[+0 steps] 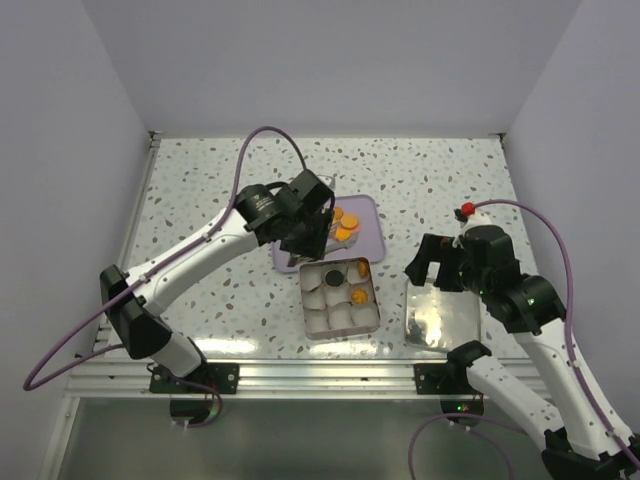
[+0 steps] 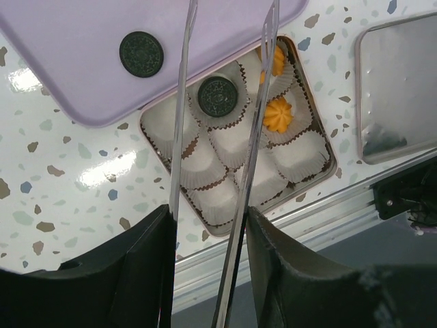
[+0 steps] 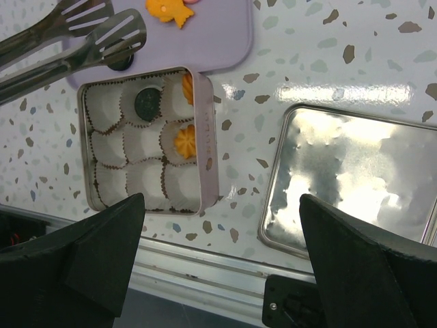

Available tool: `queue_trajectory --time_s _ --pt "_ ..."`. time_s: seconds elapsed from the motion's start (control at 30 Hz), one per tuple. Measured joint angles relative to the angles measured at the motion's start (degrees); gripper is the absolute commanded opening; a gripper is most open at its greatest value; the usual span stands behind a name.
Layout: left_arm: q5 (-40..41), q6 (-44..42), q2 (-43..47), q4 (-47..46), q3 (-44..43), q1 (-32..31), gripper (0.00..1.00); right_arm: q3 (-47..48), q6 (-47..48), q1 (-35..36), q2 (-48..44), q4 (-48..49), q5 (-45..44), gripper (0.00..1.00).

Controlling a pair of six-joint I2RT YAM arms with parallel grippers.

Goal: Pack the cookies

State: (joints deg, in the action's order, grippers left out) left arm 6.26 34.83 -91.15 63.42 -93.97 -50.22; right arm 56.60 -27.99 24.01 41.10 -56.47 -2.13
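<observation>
Several orange cookies (image 1: 343, 225) lie on a lilac tray (image 1: 368, 238). A black cookie (image 2: 141, 53) lies near the tray's front edge. The square tin (image 1: 303, 300) holds white paper cups; one has a black cookie (image 2: 218, 96) and two have orange cookies (image 2: 278, 113). My left gripper (image 1: 305, 235) is shut on metal tongs (image 2: 183, 102). It hovers over the tray's front edge and the tin. The tong tips (image 3: 123, 31) stand slightly apart and empty, by the orange cookies on the tray. My right gripper (image 1: 435, 265) is open and empty, near the back edge of the lid.
A silver tin lid (image 1: 443, 315) lies inside-up to the right of the tin, near the table's front edge. The aluminium rail (image 1: 320, 372) runs along the front. White walls close in the left, right and back.
</observation>
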Motion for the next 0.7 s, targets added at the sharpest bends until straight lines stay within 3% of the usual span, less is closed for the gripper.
queue_trajectory --time_s 0.23,0.7 --pt "0.28 0.52 2.19 -0.90 2.86 1.46 0.54 0.00 0.00 0.00 0.22 0.39 0.07 0.99" --pt "1.88 0.52 -8.02 -4.04 2.80 2.16 0.56 0.00 0.24 0.00 0.13 0.33 0.02 0.99"
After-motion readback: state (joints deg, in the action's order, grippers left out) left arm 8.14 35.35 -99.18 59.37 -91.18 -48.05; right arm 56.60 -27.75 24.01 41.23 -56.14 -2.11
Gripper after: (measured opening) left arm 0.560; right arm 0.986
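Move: The orange star cookie on the tray lies about 15 cm ahead of the left hand, which holds the tongs, some 6 cm to its right and 20 cm below. At about the same depth, the dark cookie is some 13 cm ahead and 3 cm left; the round orange cookie is about 20 cm ahead and 9 cm right. The box's middle is about 2 cm back and 6 cm right. From the right hand the star cookie lies roughly 20 cm ahead, 17 cm left and 20 cm below. To the orange star cookie the tongs' tips come down: the left hand, after a brief shift of 1 cm to its left, sinks about 6 cm while reaching some 2.5 cm forward, ending low over the tray. It keeps its grip on the tongs, lets them spread slightly, and tilts about 5 degrees, its left side rising; whether the tips touch can't be seen. ##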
